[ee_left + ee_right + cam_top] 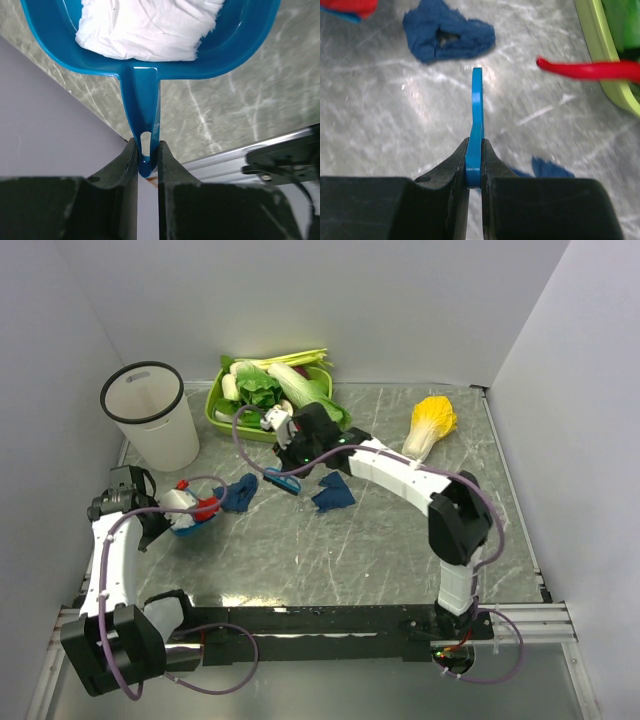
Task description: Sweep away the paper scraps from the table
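Note:
My left gripper [147, 151] is shut on the handle of the light-blue dustpan [150, 90], which is held above the table [330, 550] at the left. A white paper scrap [145, 25] lies in the pan, and a red scrap [207, 507] sits with it. One dark blue scrap [240, 492] lies at the pan's mouth and another [333, 495] lies mid-table. My right gripper [475, 150] is shut on a thin blue sweeper [477, 107] and hovers between the two blue scraps [447, 35] [550, 169]. From above, the right gripper [290, 465] is just in front of the tray.
A white bin with a black rim [150, 415] stands at the back left. The lime-green tray [214, 400] of leafy vegetables is at the back centre, with a slim red item [590, 70] beside it. A yellow cabbage [430, 425] lies at the back right. White walls enclose the table.

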Motion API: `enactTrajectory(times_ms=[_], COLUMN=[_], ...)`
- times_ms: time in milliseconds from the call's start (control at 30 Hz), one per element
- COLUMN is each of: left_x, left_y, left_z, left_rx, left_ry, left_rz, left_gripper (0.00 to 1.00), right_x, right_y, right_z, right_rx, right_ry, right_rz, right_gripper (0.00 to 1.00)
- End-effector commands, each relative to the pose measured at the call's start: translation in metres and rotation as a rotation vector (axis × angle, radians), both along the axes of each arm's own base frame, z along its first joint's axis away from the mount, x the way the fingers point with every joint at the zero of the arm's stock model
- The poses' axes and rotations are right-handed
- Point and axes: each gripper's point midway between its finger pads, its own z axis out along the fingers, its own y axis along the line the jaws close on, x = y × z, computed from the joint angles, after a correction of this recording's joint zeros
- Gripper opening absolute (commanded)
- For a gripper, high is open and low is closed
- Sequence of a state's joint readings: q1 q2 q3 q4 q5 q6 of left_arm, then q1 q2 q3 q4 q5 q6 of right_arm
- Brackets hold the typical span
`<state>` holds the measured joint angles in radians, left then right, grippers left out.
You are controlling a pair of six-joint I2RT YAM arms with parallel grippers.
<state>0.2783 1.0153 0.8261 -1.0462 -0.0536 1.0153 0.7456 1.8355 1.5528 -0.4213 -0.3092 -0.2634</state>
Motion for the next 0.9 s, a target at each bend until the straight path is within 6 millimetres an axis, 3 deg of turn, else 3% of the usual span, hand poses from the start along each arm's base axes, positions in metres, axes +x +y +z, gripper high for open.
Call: enactTrajectory(times_ms=[0, 67, 100, 133, 300, 500, 700, 867], left_x=[0.011, 0.016, 0.018, 0.020, 0.032, 0.042, 0.053, 0.063], left_y=[0.015, 0.018, 0.018, 0.019, 0.019, 0.001, -0.025, -0.046], left_z=[-0.011, -0.016, -0.020, -0.023, -0.037, -0.058, -0.069, -0.069], left_rx=[0.077, 0.087, 0.083, 0.082, 0.066, 0.044, -0.011, -0.061], left_ry=[0.033, 0.041, 0.061, 0.066, 0.084, 0.101, 0.103, 0.062], left_rz=[-0.120, -0.130, -0.146, -0.150, -0.182, -0.259, -0.295, -0.320], left_gripper=[0.01, 0.01, 0.01, 0.01, 0.01, 0.01, 0.01, 0.01], right_x=[0.035, 0.044, 0.048, 0.050, 0.045, 0.032, 0.016, 0.001], right_y=[0.026, 0.033, 0.033, 0.034, 0.048, 0.065, 0.086, 0.103], right_z=[0.004, 0.004, -0.011, -0.014, -0.035, -0.050, -0.050, -0.036], right_rx=[0.018, 0.016, -0.009, -0.014, -0.044, -0.055, -0.024, 0.028], right_ry=[-0.051, -0.046, -0.014, -0.011, -0.003, 0.067, 0.113, 0.146], right_rz=[-0.118, -0.153, -0.185, -0.194, -0.174, -0.123, -0.059, -0.022], right_gripper=[0.00, 0.00, 0.00, 0.00, 0.00, 0.00, 0.00, 0.00])
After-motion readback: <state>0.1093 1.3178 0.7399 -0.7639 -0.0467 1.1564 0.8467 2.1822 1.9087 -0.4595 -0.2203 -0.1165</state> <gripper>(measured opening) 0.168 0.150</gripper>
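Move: The blue scrap to be swept lies about 14 cm left of the right gripper, which still holds the brush, roughly level in reach and 15 cm below; a second blue scrap lies some 9 cm to its right, and the basket about 22 cm ahead, 6 cm left. From the left gripper, still holding the loaded dustpan, the scrap is some 12 cm ahead and 20 cm right; the bin is about 24 cm ahead, 5 cm right. Lower the left gripper about 7 cm while easing it forward, drifting left first and then swinging back right, turning it nearly 20 degrees clockwise to bring the dustpan's mouth to the scrap. Meanwhile drop the brush about 4 cm as you reach forward and left beyond the scrap, then sweep it left and slightly back against the scrap. Keep both grips. ##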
